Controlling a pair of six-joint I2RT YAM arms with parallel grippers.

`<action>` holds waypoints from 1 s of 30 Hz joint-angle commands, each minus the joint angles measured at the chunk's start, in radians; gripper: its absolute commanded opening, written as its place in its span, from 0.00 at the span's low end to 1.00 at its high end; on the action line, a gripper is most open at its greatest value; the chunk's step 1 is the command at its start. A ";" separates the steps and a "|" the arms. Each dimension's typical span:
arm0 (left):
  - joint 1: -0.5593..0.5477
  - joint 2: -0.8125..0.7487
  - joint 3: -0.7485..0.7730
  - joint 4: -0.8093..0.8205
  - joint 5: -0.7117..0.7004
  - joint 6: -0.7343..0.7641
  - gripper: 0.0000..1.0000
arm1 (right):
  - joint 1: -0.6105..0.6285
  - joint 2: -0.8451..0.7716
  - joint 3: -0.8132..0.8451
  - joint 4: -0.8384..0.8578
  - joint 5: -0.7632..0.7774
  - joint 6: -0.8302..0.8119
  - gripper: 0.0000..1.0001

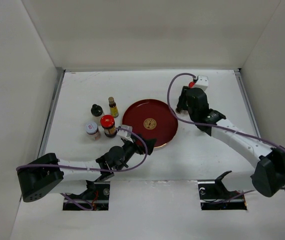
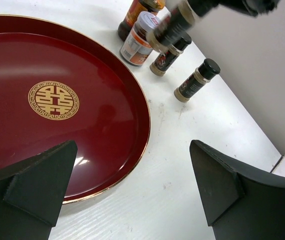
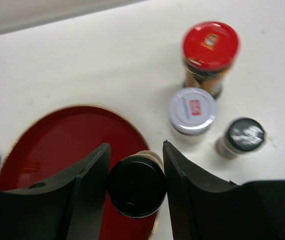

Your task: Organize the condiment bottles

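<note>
My right gripper [image 3: 134, 147] is shut on the black cap of a small dark condiment bottle [image 3: 137, 186], held over the right rim of the round red tray [image 3: 57, 150]. The left wrist view shows that bottle [image 2: 175, 26] tilted and seemingly off the table. Beside it stand a red-capped jar [image 3: 210, 50], a white-lidded jar [image 3: 192, 111] and a black-capped bottle [image 3: 240, 136]. Left of the tray [image 1: 150, 123] stand a black-capped bottle [image 1: 96, 109], a slim yellow bottle [image 1: 113, 107], a red-capped jar [image 1: 107, 122] and a white-lidded jar [image 1: 92, 130]. My left gripper [image 1: 145, 146] is open and holds nothing at the tray's near-left edge.
White walls close in the table [image 1: 207, 160] on the left, back and right. In the left wrist view, two more black-capped bottles [image 2: 197, 80] stand on the table right of the tray [image 2: 107, 150]. The right arm [image 1: 242, 142] stretches across the right side.
</note>
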 commanded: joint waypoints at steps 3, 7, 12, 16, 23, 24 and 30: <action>-0.006 -0.027 -0.015 0.077 -0.007 -0.006 1.00 | 0.056 0.183 0.149 0.095 -0.028 -0.011 0.35; -0.005 -0.017 -0.013 0.077 -0.006 -0.013 1.00 | 0.075 0.341 0.277 0.129 -0.068 -0.018 0.35; -0.008 -0.008 -0.009 0.077 -0.004 -0.015 1.00 | 0.090 0.529 0.433 0.117 -0.071 -0.030 0.35; -0.008 -0.014 -0.013 0.077 -0.006 -0.015 1.00 | 0.096 0.620 0.487 0.122 -0.071 -0.031 0.35; -0.005 -0.001 -0.007 0.077 0.002 -0.024 1.00 | 0.101 0.668 0.490 0.134 -0.057 -0.033 0.45; -0.005 0.001 -0.007 0.077 0.002 -0.026 1.00 | 0.101 0.669 0.487 0.134 -0.057 -0.033 0.49; -0.003 0.007 -0.006 0.077 0.007 -0.029 1.00 | 0.110 0.594 0.432 0.152 -0.059 -0.025 0.74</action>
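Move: The right hand holds a black-capped condiment bottle; the tray's far part lies about 9 cm ahead, 13 left and 15 below it, the tray's middle about 2 ahead and 16 left. The white-lidded jar is some 7 cm ahead and 3 right of the hand, the red-lidded jar 14 ahead and 6 right. From the left hand, the tray's far part is about 25 cm ahead and 3 right. Right hand carries its bottle 13 cm left, 9 forward and 9 down onto the tray, then opens to release. ##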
